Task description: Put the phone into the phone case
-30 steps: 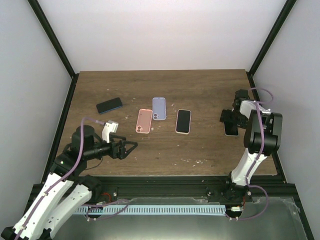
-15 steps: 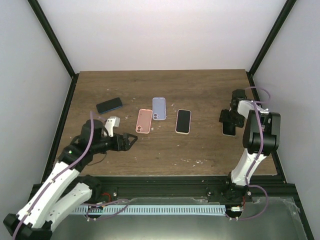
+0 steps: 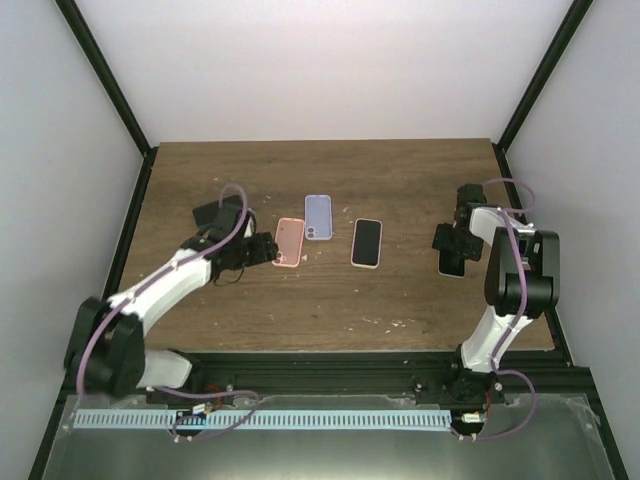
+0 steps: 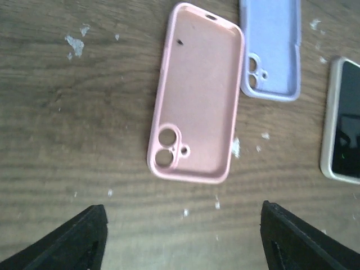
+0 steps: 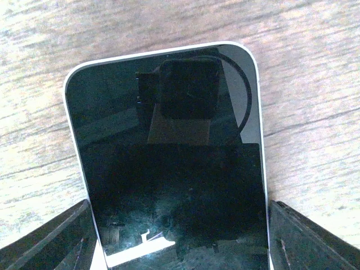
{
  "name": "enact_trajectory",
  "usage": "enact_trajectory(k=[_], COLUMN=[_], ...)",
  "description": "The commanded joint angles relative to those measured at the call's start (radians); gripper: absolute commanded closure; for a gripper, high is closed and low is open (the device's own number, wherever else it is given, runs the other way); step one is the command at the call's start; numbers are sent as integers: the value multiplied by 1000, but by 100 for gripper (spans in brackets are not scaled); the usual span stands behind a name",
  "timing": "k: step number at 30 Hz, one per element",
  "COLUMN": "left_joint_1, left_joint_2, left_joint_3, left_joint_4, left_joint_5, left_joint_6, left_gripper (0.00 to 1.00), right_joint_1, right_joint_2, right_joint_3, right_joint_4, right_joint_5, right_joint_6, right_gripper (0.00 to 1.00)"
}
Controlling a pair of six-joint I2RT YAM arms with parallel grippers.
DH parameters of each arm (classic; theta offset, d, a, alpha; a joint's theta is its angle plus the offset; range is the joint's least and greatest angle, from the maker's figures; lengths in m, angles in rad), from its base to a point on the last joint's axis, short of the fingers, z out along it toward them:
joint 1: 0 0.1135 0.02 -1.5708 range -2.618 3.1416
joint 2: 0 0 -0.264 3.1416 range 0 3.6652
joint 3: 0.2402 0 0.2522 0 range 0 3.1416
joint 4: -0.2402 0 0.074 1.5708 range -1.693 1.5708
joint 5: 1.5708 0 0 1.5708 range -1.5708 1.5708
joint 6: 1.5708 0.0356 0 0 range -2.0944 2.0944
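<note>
A pink phone case [image 3: 288, 242] lies open side up at mid-table, and also shows in the left wrist view [image 4: 197, 93]. My left gripper [image 3: 262, 250] is open and empty just left of it; in its wrist view [image 4: 183, 242] the case lies ahead of the spread fingers [image 4: 84, 239]. My right gripper [image 3: 450, 243] sits at the right side, shut on a white-edged phone [image 3: 452, 264] lying screen up on the table. In the right wrist view [image 5: 180, 247] the fingers [image 5: 50, 244] press both long edges of that phone [image 5: 169, 140].
A lilac case [image 3: 318, 217] lies just behind the pink one, also seen in the left wrist view [image 4: 273, 50]. A second white-edged phone [image 3: 367, 243] lies right of the cases. A dark blue phone [image 3: 213, 211] lies at the back left, partly behind my left arm.
My left arm has reached forward and right from the near-left table edge up to the pink case. My right gripper and its phone have shifted slightly left.
</note>
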State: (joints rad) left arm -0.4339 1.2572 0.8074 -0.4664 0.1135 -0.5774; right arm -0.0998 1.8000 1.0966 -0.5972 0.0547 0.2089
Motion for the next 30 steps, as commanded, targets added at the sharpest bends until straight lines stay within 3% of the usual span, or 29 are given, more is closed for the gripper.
enact_trajectory(k=[1,6,10,23,30], left_joint_1=[16,19,20,21,20], left_joint_2=[197,420,553,671,664], left_joint_3=[102,201,316,380,350], left_joint_4=[123,226,154,99,69], left_joint_5=[-52,-41,-78,-104,-83], left_joint_6=[3,61,102,123,106], left_gripper=[27,37,44,58,81], right_joint_1=[12,39,51,73,81], right_joint_2=[-29,-54,-62,-91,-128], right_joint_3=[-28,-35,-31,-52,-82], right_joint_4=[-39,-28,-34,-8,-2], right_joint_5=[-23,-66,-76,-128,-146], right_joint_6=[27,41,41,39,39], right_gripper=[31,33,34,36,37])
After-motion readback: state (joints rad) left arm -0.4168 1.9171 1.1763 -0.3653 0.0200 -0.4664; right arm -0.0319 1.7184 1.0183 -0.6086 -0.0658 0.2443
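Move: The pink case lies about 11 cm ahead of my left hand, 6 cm to its right and 11 cm below. The lavender case is some 8 cm right of the pink one and 7 cm farther out, and the cased phone stands level with the pink case, 22 cm to its right. My right hand already grips a bare black phone; from that hand the pink case is about 45 cm left and 3 cm ahead, the cased phone 23 cm left and 2 cm ahead. I swoop my left hand some 11 cm forward and 10 cm down onto the left rim of the pink case, tilting its left side up about 10 degrees and closing its fingers most of the way, one inside the case wall, one outside. Meanwhile my right hand keeps its grip and drags the black phone about 5 cm left and 2 cm back, low over the table. ##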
